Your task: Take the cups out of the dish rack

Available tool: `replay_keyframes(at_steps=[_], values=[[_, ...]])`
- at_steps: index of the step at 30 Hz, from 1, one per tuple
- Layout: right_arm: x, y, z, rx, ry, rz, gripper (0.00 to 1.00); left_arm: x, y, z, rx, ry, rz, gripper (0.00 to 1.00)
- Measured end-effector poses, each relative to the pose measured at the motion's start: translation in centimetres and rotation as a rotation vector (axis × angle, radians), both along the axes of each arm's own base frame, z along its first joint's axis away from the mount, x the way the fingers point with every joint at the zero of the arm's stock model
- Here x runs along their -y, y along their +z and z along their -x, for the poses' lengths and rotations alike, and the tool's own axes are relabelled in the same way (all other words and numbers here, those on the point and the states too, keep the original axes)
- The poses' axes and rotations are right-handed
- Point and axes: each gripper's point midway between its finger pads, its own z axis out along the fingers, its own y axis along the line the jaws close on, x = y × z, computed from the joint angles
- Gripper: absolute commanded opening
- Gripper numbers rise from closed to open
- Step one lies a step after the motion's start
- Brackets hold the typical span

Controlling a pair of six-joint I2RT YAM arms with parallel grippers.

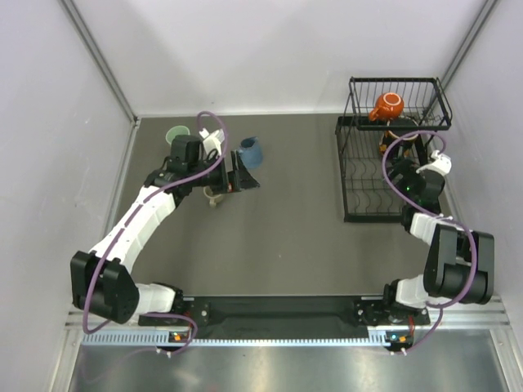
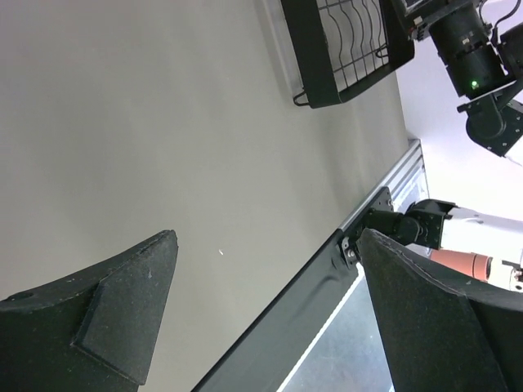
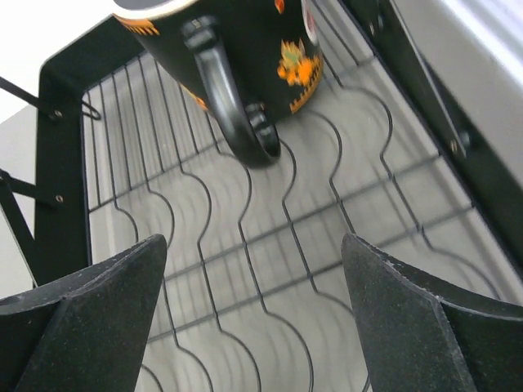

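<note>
The black wire dish rack stands at the right. A small orange mug lies in its raised basket. A black floral mug stands on the lower tier, handle toward my right gripper, which hangs open just short of it over the wires. On the table at the left are a blue mug, a pale green tumbler and a small beige mug. My left gripper is open and holds nothing, just below the blue mug and right of the beige one.
Grey walls close in the table on three sides. The rack's near corner and the right arm show in the left wrist view. A black and silver rail carries both arm bases at the near edge.
</note>
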Motion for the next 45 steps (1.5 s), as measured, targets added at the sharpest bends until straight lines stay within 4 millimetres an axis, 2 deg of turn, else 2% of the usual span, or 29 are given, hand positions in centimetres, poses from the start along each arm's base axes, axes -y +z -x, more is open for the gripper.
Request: replay_keyframes(at_steps=[3, 10, 16, 24, 28, 29, 34, 39, 45], values=[[0.3, 0.6, -0.6, 0.021, 0.008, 0.032, 0.85, 0.0, 0.0, 0.0, 0.001, -0.002, 0.003, 0.99], [0.4, 1.3, -3.4, 0.030, 0.067, 0.078, 0.80, 0.3, 0.3, 0.1, 0.007, -0.015, 0.022, 0.98], [0.9, 1.5, -5.5, 0.030, 0.102, 0.072, 0.72, 0.3, 0.0, 0.2, -0.001, -0.015, 0.023, 0.99], [0.9, 0.5, -6.2, -0.009, 0.125, 0.049, 0.64, 0.2, 0.1, 0.1, 0.000, -0.011, 0.026, 0.99], [0.9, 0.2, -6.5, -0.016, 0.134, 0.043, 0.52, 0.1, 0.2, -0.1, 0.000, -0.001, 0.031, 0.99], [0.9, 0.0, -6.5, -0.019, 0.135, 0.041, 0.45, 0.0, 0.2, -0.2, 0.002, 0.001, 0.032, 0.99], [1.0, -0.3, -6.5, -0.024, 0.133, 0.039, 0.28, -0.1, 0.4, -0.4, 0.013, 0.007, 0.036, 0.99], [0.8, 0.0, -6.6, -0.018, 0.159, 0.066, 0.01, -0.1, 0.5, -0.6, 0.021, 0.008, 0.038, 0.99], [1.0, 0.7, -5.5, -0.026, 0.161, 0.104, 0.00, -0.1, 0.7, -0.7, 0.022, 0.010, 0.048, 0.98]])
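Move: The black mug's middle stands about 12 cm ahead of the right hand, 1 cm to its right and level with it, handle towards the fingers. The orange cup, on the upper shelf, is some 13 cm ahead, 7 cm left and 17 cm above; the rack's right rail runs roughly 8 cm right, 10 cm ahead and 3 cm below. From the left hand, the black mug is about 22 cm ahead, 45 cm right and 12 cm below. Forward into the lower rack by about 6.5 cm, the right hand goes in under the upper shelf towards the black mug, rising a little at first and sinking again, with a slight counter-clockwise turn. The narrowing fingers then shut on its handle from both sides, and the hand eases back and up about 1 cm, keeping the pinch. ##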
